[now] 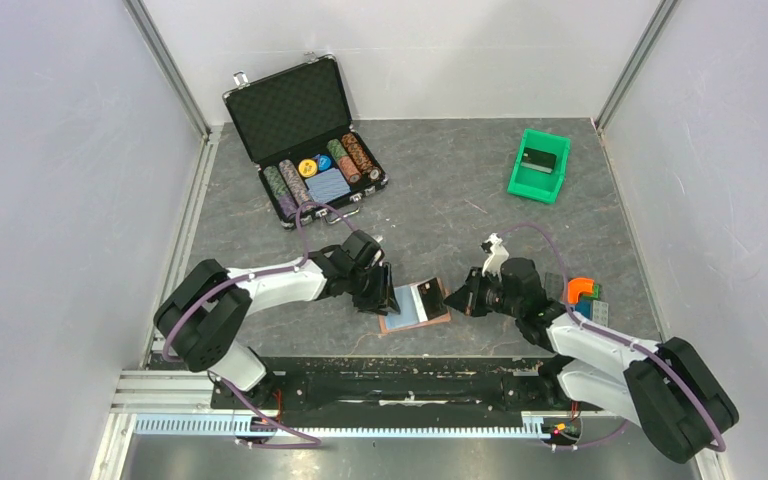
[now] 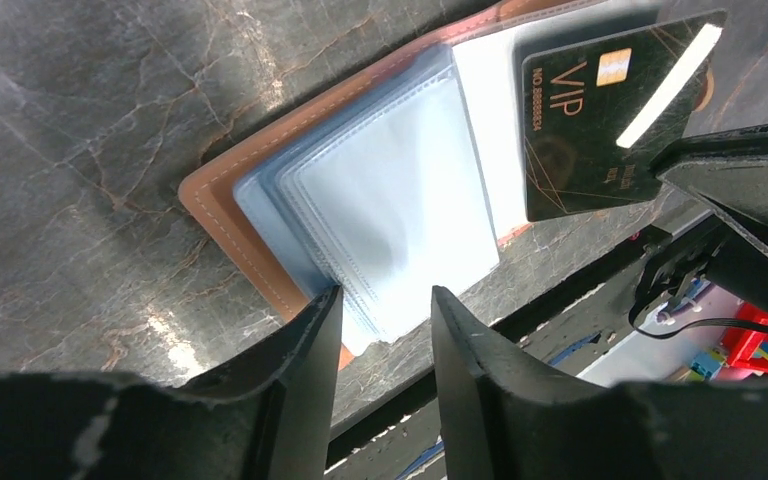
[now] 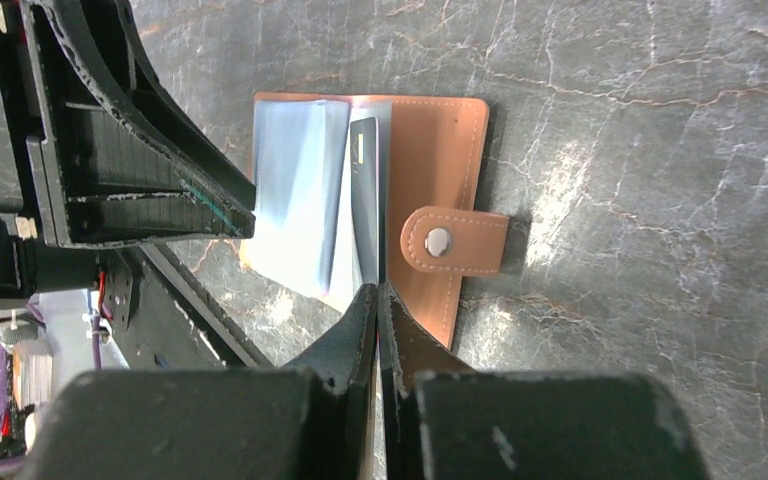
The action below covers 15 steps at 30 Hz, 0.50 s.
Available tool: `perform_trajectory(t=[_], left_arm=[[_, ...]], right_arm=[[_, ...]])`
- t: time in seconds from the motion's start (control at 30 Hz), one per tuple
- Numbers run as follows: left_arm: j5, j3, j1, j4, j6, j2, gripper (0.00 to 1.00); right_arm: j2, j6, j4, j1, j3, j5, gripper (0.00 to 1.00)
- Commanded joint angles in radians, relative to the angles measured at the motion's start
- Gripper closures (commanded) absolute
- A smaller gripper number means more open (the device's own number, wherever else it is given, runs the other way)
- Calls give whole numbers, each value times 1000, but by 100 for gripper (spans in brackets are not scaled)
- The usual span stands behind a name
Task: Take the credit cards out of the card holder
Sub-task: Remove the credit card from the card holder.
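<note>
The brown card holder lies open on the table between my two arms, its light blue plastic sleeves facing up. My right gripper is shut on the edge of a dark grey credit card marked VIP, which stands tilted over the holder's right half. That card shows edge-on in the right wrist view, next to the snap tab. My left gripper is open at the near edge of the sleeves, with nothing between its fingers.
An open black case of poker chips stands at the back left. A green bin holding a black block sits at the back right. Small coloured pieces lie beside my right arm. The black base rail runs along the near edge.
</note>
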Motion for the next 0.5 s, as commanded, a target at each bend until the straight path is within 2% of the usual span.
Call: perform_trajectory(t=[0.0,0.27,0.47], left_arm=[[5,44,2,-35,47,-32,52],[-8,163,3,-137,137,-117,36],[16,173,5,-126,190,-182,35]], right_arm=[[-43,-56,-20,-12,28,-56,100],[-78,-130,-66,-31,77,-147,100],[-84,-165,-78,-45,130,-263,100]])
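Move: The right fingers already pinch the black VIP card by its edge, its middle some 3 cm to their left, 1 cm ahead and a centimetre lower. The open card holder lies beneath, its middle about 6 cm left of that hand, 1 cm back and 4 cm down. From the left fingertips, low over the clear sleeves, the card is roughly 7 cm right, 2 cm ahead and 2 cm up; the holder's middle is 4 cm right, 1 cm ahead and just below. Raise the left gripper nearly 8 cm off the clear sleeves, easing in a couple of centimetres of forward and a little rightward travel as it climbs; spread its fingers wider and tip them up some 10 degrees. Meanwhile keep the right gripper shut on the card, lift it about 3 cm clear above the holder, and swing it roughly 10 degrees counter-clockwise. ##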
